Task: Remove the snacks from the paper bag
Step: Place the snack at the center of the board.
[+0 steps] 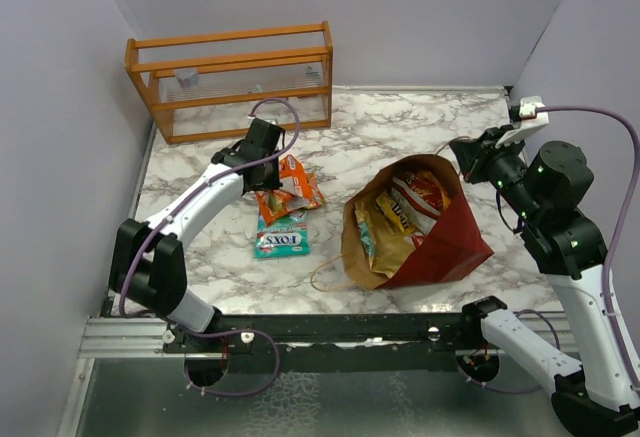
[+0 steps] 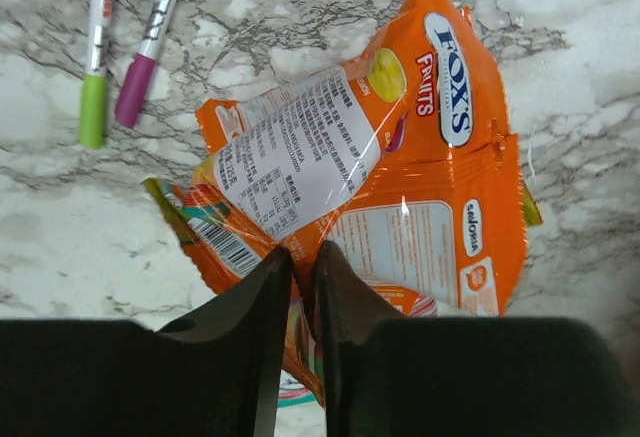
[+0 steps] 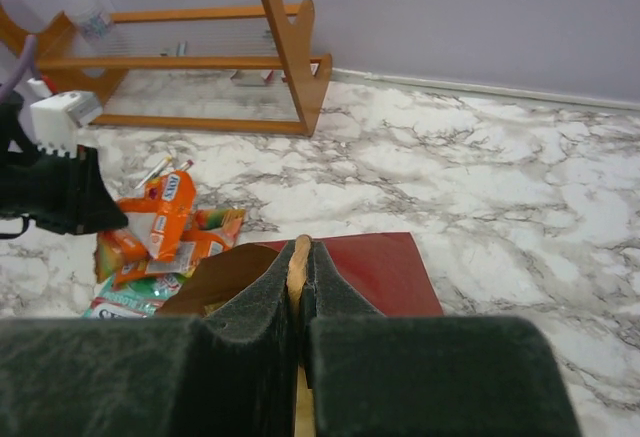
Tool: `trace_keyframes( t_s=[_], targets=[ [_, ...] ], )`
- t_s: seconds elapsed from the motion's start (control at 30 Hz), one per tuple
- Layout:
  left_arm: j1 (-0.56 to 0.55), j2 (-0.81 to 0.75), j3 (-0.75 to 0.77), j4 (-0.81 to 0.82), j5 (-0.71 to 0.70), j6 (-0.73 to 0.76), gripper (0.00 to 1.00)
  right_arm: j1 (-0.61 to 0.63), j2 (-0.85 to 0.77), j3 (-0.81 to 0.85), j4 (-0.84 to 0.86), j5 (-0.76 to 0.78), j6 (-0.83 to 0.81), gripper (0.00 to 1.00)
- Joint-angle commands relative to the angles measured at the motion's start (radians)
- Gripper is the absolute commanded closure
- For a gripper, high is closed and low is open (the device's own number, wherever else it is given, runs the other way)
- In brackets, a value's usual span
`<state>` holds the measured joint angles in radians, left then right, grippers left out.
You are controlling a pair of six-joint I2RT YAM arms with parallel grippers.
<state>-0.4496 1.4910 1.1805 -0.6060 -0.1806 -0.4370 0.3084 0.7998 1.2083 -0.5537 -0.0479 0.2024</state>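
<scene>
The dark red paper bag [image 1: 450,242] lies on its side, mouth toward the left, with several snacks [image 1: 405,207] showing inside. My right gripper [image 1: 465,157] is at the bag's far rim; in the right wrist view it [image 3: 300,247] is shut on a thin cord handle, the red side [image 3: 370,267] beyond. My left gripper [image 1: 285,179] [image 2: 300,254] is shut on the edge of an orange Fox's packet [image 2: 440,157], over a pile of other orange packets [image 1: 300,197] on the table. A teal Fox's packet [image 1: 282,240] lies just in front of that pile.
An orange wooden rack [image 1: 230,77] stands at the back left against the wall. A green pen [image 2: 95,67] and a pink pen [image 2: 145,47] lie on the marble beyond the packets. A thin cord handle [image 1: 325,277] trails from the bag's near side.
</scene>
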Motion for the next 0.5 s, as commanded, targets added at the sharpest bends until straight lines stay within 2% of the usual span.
trace_keyframes(
  t_s=[0.0, 0.17, 0.27, 0.47],
  targets=[
    [0.022, 0.052, 0.002, 0.065, 0.087, 0.001, 0.68, 0.001, -0.026, 0.029, 0.097, -0.071, -0.014, 0.98],
    [0.023, -0.042, -0.074, 0.1, 0.144, -0.014, 0.44, 0.001, -0.033, 0.028, 0.097, -0.061, -0.016, 0.98],
    [0.023, -0.165, -0.103, 0.098, 0.163, -0.046, 0.39, 0.001, -0.035, 0.028, 0.097, -0.063, -0.015, 0.98],
    [-0.001, -0.395, -0.208, 0.194, 0.35, -0.171, 0.32, 0.001, -0.028, 0.017, 0.115, -0.061, -0.016, 0.98]
  ],
)
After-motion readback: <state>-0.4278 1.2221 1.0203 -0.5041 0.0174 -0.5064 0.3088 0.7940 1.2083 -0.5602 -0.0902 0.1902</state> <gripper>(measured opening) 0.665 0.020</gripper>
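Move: Close below the left hand, about 4 cm farther out, 5 cm to its right and 4 cm lower, is the board spot for the orange snack it still pinches. The flat orange snack lies about 7 cm right and 2 cm back of the hand, the teal snack 3 cm right and 12 cm back, and the two pens 6 cm left and 6 cm ahead. From the right hand, still on the paper bag's rim, the spot is roughly 37 cm left, 11 cm ahead and 28 cm down. Sinking about 2 cm towards the board, the left hand opens its fingers well wide and lets go of the orange snack. It then lifts away some 6 cm while drawing back about 4 cm towards its base, the wrist rolling some 15 degrees so that the fingertips swing to the right. ##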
